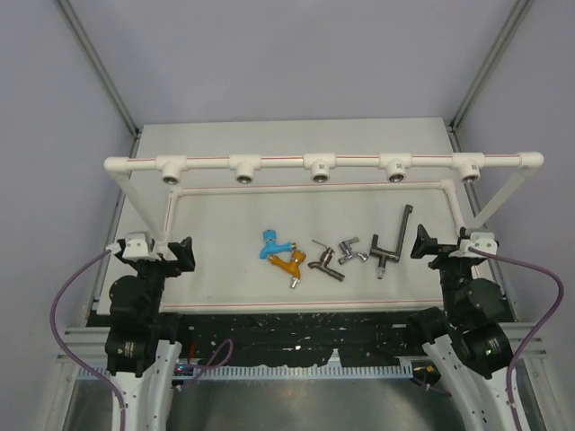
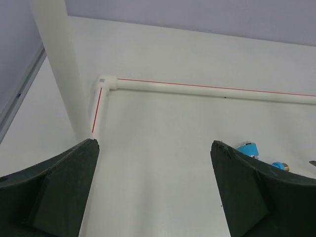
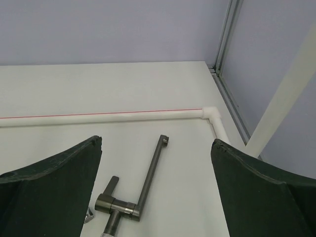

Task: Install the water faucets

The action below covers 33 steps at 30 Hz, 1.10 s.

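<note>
The water faucets lie in a row on the white table inside the pipe frame. From left to right they are a blue one, an orange one, a dark metal one, a shiny chrome one and a larger dark-grey one with a long straight arm. My left gripper stands open left of the row, and the blue faucet peeks past its right finger. My right gripper stands open just right of the long-arm faucet, which shows between its fingers.
A white pipe frame spans the far side, its raised bar carrying several round metal-lined sockets. Its low pipe runs round the table, and slanted legs stand at both ends. Metal posts and grey walls enclose the table.
</note>
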{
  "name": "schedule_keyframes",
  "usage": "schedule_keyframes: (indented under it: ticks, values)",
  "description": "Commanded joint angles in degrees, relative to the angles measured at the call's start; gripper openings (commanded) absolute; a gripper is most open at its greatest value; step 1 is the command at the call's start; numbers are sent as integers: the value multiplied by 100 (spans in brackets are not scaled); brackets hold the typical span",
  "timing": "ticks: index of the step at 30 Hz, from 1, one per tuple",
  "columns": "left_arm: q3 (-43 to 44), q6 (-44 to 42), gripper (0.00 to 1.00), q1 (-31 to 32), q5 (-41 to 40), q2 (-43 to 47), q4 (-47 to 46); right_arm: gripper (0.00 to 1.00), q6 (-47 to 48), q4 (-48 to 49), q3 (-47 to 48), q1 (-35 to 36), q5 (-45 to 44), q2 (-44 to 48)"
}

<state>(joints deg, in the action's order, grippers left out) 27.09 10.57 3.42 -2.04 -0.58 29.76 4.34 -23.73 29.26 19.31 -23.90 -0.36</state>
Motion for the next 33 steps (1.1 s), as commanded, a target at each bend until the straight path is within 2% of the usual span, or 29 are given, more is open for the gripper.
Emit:
schedule_keyframes:
  ticks: [1, 6, 12, 18, 21, 24, 27, 30, 33]
  values:
    - [472, 278, 100, 18, -6, 1306, 276, 95, -301, -105, 396, 38, 8, 907]
    - [850, 445, 100, 18, 108, 955, 837, 95, -1197, -518, 818, 46, 288, 345]
    - [1140, 930, 100, 18, -218, 612, 1330, 95, -1646, -914, 1240, 29, 1026, -271]
    - [1211, 1227, 100, 18, -51, 261, 1577, 95, -1989, -1441, 1293, 38, 1483, -886]
    - [1228, 1307, 100, 18, 378, -98, 1603, 95, -2208, -1477, 1240, 38, 1871, -1167]
    - [1167, 1579, 100, 18, 695, -416, 1630, 95, -2814, -1862, 1205, 46, 1565, -1562]
    - [1009, 1781, 100, 27, 1161, -723, 1577, 95, -3087, -2013, 1109, 29, 1660, -2098]
    - [798, 1835, 99, 27, 1417, -943, 1472, 95, -3535, -1926, 829, 29, 1450, -2581]
    - [631, 1826, 100, 18, 1374, -1006, 1436, 95, -3536, -1732, 670, 29, 1432, -2872]
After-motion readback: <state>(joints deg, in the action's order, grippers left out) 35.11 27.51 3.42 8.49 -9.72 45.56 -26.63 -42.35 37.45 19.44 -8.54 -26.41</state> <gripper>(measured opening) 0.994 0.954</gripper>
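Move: The dark long-spout faucet lies flat on the board about 14 cm ahead of the open right hand, some 6 cm to its left and 22 cm below. The chrome faucet is about 11 cm left of it and 2 cm nearer, the grey lever faucet 18 cm left of it and 5 cm nearer. From the left hand, the blue faucet is some 15 cm ahead, 22 cm right and 19 cm below; the yellow one is 4 cm farther right of the blue and 5 cm nearer. Towards the dark long-spout faucet comes the right hand, first rising back about 5 cm, then sweeping left and dropping steeply, ending about 9 cm lower and 7 cm farther left, fingers wide open and tipped down some 35 degrees. The left hand, also open, draws back and up, then sinks to the right towards the blue faucet, tipping down and rolling; neither touches anything. ##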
